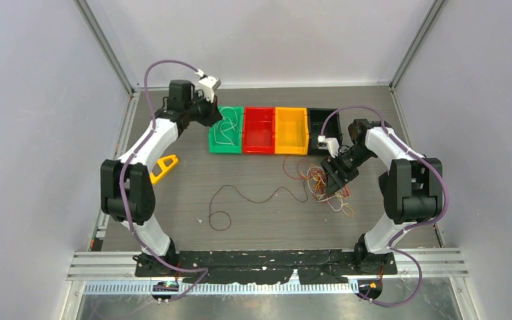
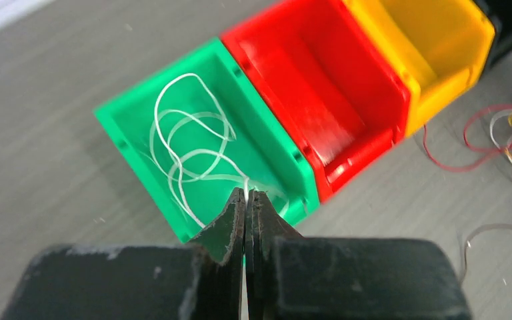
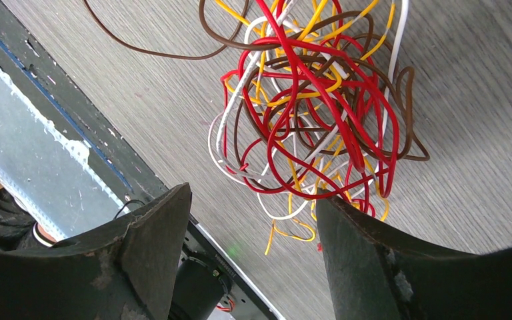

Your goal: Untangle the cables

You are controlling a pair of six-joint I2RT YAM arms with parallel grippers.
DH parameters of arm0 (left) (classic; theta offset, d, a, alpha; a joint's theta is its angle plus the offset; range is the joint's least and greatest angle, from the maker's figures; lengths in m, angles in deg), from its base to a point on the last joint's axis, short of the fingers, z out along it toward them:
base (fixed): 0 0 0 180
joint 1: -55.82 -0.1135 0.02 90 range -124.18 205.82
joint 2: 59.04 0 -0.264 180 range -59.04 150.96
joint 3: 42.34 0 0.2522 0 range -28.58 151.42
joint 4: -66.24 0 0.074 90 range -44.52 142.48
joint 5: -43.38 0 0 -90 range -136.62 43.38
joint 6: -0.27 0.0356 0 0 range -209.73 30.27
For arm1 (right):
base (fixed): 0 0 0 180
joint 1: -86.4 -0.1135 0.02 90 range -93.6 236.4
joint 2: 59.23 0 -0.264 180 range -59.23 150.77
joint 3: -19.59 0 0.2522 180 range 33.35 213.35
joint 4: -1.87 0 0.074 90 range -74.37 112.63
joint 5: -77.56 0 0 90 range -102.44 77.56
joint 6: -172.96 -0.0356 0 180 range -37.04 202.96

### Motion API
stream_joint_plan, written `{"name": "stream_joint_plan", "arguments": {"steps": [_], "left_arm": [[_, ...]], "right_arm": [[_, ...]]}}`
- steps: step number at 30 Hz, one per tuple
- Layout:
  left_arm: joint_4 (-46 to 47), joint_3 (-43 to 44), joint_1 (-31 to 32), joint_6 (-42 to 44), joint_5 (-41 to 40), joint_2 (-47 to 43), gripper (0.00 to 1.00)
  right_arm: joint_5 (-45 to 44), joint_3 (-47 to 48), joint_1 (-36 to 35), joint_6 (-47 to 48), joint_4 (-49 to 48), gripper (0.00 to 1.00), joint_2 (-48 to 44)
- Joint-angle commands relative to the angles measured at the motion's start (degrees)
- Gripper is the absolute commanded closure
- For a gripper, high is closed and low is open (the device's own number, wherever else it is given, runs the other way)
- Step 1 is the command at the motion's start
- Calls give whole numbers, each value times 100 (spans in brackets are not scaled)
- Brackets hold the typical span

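A tangle of red, brown, yellow and white cables (image 1: pixel 325 187) (image 3: pixel 307 100) lies on the table at the right. My right gripper (image 1: pixel 331 181) (image 3: pixel 253 193) hangs just above its near edge, open. The right fingertip (image 3: pixel 327 203) overlaps the lowest loops and nothing sits between the fingers. One brown cable (image 1: pixel 253 198) lies alone at mid-table. A white cable (image 1: pixel 225 130) (image 2: pixel 187 147) is coiled in the green bin (image 1: pixel 227 151) (image 2: pixel 127 133). My left gripper (image 1: pixel 215 120) (image 2: pixel 247 193) is above that bin's left side, shut, with a white strand running up into its tips.
Red (image 1: pixel 259 130), yellow (image 1: pixel 291 130) and black (image 1: pixel 320 123) bins stand in a row right of the green one. A yellow tool (image 1: pixel 163 167) lies by the left arm. The black base rail (image 1: pixel 267 260) runs along the near edge, well away from the right gripper.
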Motion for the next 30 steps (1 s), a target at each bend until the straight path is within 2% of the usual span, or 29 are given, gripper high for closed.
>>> {"name": "stream_joint_plan", "arguments": {"steps": [1, 6, 14, 18, 23, 24, 26, 30], "left_arm": [[382, -476, -13, 191, 691, -784, 100], [38, -513, 7, 241, 702, -543, 100], [-346, 941, 95, -192, -16, 835, 100], [-490, 1177, 164, -262, -400, 1271, 100], [-774, 1244, 223, -288, -376, 1413, 100], [-811, 1228, 252, -212, -388, 1387, 97], [-908, 1251, 287, -95, -419, 1311, 76], [-1159, 1406, 233, -206, -324, 861, 45]], "right_arm": [[62, 26, -25, 83, 92, 26, -197], [105, 27, -26, 64, 87, 26, -124], [108, 49, -28, 32, 60, 26, -42], [108, 25, -29, 17, 79, 26, -118], [64, -23, -29, 54, 121, 26, -196], [60, -28, -27, 67, 122, 26, -199], [2, -18, -22, 71, 115, 26, -201], [-203, -4, -24, 22, 15, 25, -290]]}}
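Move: The left hand pinches one end of the white cable, whose loops already lie in the green bin. That bin's middle is about 5 cm ahead of the hand, 1 cm to the right and some 17 cm below. The red bin sits beside it, 5 cm ahead and 13 cm right of the hand; the yellow handle lies about 10 cm back and 20 cm left. From the right hand, the green bin is some 23 cm ahead and 38 cm left. Back about 3 cm and slightly down at first, the left hand then swings forward roughly 6 or 7 cm and sinks into the space over the near part of the green bin, ending some 8 cm lower than it began. The wrist tips further down while the fingers keep the white cable's end; only at the finish do they open, about halfway, and let the cable go. ##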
